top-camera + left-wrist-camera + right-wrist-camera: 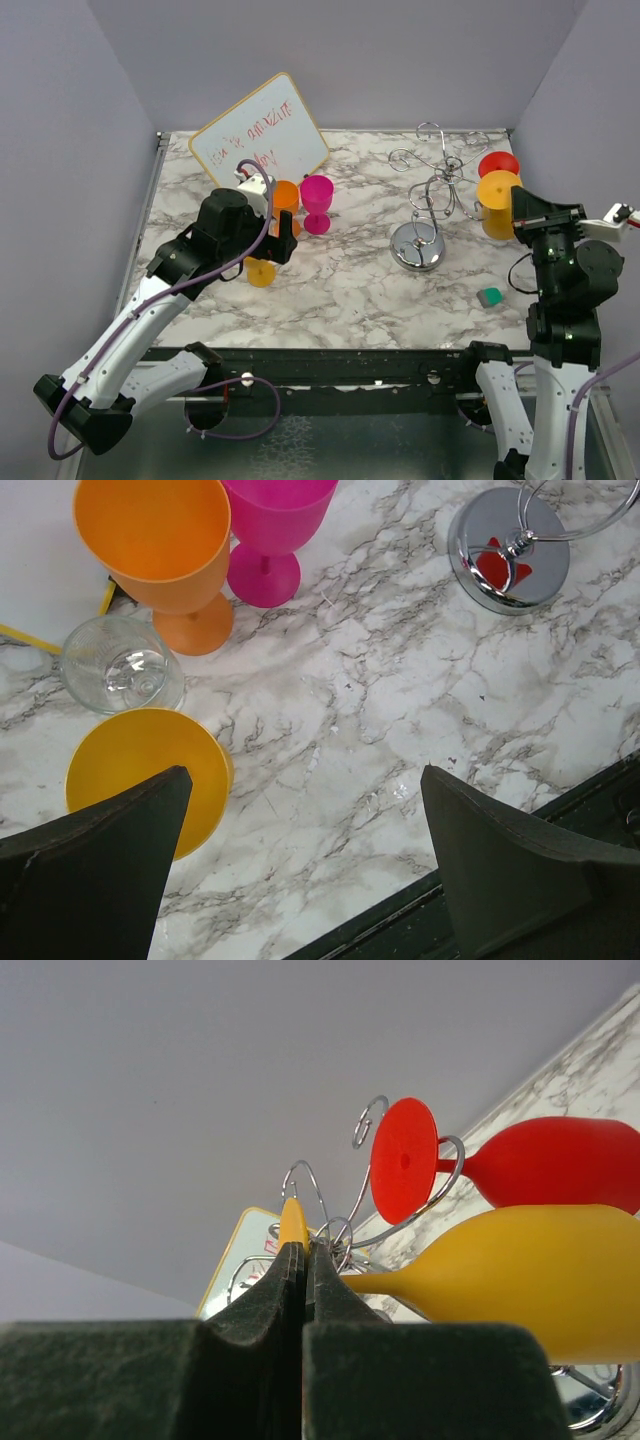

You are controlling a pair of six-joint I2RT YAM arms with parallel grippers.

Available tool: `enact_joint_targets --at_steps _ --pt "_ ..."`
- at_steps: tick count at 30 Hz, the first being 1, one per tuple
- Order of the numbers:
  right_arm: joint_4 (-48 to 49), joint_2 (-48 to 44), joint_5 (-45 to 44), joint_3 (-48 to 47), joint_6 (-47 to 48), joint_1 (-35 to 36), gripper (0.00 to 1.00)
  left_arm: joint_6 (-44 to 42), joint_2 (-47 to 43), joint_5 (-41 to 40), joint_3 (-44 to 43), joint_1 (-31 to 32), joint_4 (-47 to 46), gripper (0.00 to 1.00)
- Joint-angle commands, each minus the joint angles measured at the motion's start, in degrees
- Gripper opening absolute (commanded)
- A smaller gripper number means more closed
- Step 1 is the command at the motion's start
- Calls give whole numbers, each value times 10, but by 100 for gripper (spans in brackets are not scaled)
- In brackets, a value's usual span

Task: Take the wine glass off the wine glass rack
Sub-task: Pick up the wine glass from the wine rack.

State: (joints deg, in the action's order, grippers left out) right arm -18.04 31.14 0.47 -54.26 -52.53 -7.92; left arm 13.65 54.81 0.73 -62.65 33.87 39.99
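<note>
The wine glass rack (437, 185), silver wire on a mirrored round base (508, 548), stands at the back right of the marble table. A red wine glass (498, 163) hangs from one of its curled arms (448, 1175). A yellow wine glass (520, 1275) hangs upside down in the air just right of the rack, and my right gripper (305, 1250) is shut on the rim of its foot (293, 1222). I cannot tell whether the foot still touches the wire. My left gripper (305, 780) hangs open near some glasses on the left, holding nothing.
Under the left gripper stand an orange glass (160, 550), a pink glass (270, 520), a clear glass (122, 665) and a yellow one (140, 770). A whiteboard (258, 130) leans at the back left. A small green block (489, 296) lies front right.
</note>
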Motion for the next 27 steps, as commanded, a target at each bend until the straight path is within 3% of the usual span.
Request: enact_joint_targets --at_steps 1,9,17,27 --pt "-83 -24 -28 -46 55 5 1 -8 -1 5 -22 -1 7 99" --pt "-177 -46 -37 -86 102 13 1 -14 4 22 -30 -1 6 99" --pt "-200 -46 176 -141 181 19 1 -17 4 55 -38 -1 6 99" --pt "-306 -31 411 -159 246 19 1 -17 -4 81 -41 -1 8 99"
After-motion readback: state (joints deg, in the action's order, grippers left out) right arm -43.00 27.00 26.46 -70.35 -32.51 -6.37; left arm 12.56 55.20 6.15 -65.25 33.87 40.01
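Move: Still pinched by its stem in the right hand, the upside-down yellow wine glass has its middle about 6 cm below that hand and 1 cm ahead and left. The red wine glass hangs roughly 8 cm ahead, 3 cm left and 8 cm below the hand; the rack's middle is some 8 cm ahead, 13 cm left and 20 cm below. From the empty left hand, the yellow glass is around 44 cm right, 2 cm ahead and 8 cm above. Drawing back about 10 cm, away from the red glass, the right hand carries the yellow wine glass with fingers kept shut on its stem. After first pulling nearly straight back, it also sweeps some 8 cm left, ending barely higher, while swinging about 25 degrees counter-clockwise and rolling its left side down about 20. The open left hand rises slightly and edges right. ##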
